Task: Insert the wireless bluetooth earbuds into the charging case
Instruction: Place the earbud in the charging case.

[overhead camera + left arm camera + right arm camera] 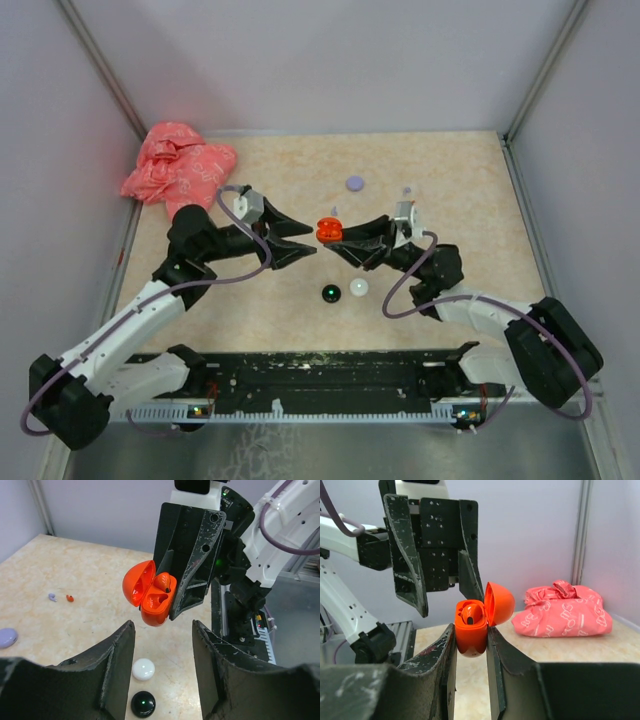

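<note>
An orange-red charging case [470,635] hangs above the table with its lid [500,602] open, and my right gripper [470,636] is shut on its body. One orange-red earbud [470,613] sits in a socket of the case [156,602]; the socket beside it shows empty. My left gripper [163,630] is open and holds nothing, its tips just short of the case in the top view [328,230]. A lilac earbud [52,597] and an orange-red earbud [70,598] lie loose on the table farther back.
A white ball [143,669] and a black ball [143,704] lie on the table below the left gripper. A lilac disc [355,183] lies farther back. A crumpled pink bag [178,170] fills the back left corner. Walls close in the table on three sides.
</note>
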`<state>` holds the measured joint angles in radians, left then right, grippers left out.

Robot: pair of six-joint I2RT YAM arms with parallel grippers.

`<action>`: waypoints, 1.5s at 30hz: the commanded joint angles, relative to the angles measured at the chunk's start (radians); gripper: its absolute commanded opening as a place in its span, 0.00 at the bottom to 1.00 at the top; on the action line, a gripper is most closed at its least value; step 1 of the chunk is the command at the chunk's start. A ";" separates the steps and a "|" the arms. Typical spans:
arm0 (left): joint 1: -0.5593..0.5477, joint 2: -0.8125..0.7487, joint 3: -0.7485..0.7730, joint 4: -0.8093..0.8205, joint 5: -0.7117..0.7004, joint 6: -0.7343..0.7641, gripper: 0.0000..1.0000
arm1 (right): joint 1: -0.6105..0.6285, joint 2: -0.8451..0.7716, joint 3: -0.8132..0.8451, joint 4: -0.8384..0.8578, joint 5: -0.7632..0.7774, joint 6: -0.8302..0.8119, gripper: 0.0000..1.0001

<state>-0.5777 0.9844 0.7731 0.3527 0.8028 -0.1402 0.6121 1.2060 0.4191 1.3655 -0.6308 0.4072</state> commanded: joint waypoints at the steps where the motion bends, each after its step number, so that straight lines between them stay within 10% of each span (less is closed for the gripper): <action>1: 0.006 0.015 -0.013 0.088 0.063 -0.051 0.54 | -0.005 0.035 0.056 0.169 -0.037 0.088 0.00; 28: 0.004 0.054 -0.027 0.196 0.101 -0.140 0.23 | 0.060 0.157 0.121 0.237 -0.081 0.100 0.00; 39: 0.005 0.060 -0.039 0.249 0.142 -0.184 0.30 | 0.060 0.208 0.156 0.269 -0.157 0.156 0.01; 45: 0.005 0.045 -0.043 0.236 0.138 -0.155 0.00 | 0.052 0.207 0.156 0.271 -0.173 0.167 0.09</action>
<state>-0.5358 1.0306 0.7334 0.5591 0.8909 -0.2993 0.6373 1.3949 0.5331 1.5635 -0.7242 0.5556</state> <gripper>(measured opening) 0.060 0.249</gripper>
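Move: The open orange charging case, held in the right fingers, lies about 5 cm to the right of the left hand and 1 cm ahead, nearly level. From the right hand, the case is some 2 cm left, straight ahead at 0 and 1 cm up; the left fingertips are about 6 cm to its left and 1 cm back, level. From the left hand, the black case lies on the table about 5 cm right, 2 cm ahead; the white case 13 cm right, 4 cm ahead; both some 26 cm below. The left fingertips meet the case's left-facing end as the right hand, keeping its grip, brings the case about 2.5 cm left and 1.5 cm up, turning some 10 degrees counter-clockwise. The left hand stays nearly in place while its fingers go from about half open to almost shut, the last of it quickly at the end. ##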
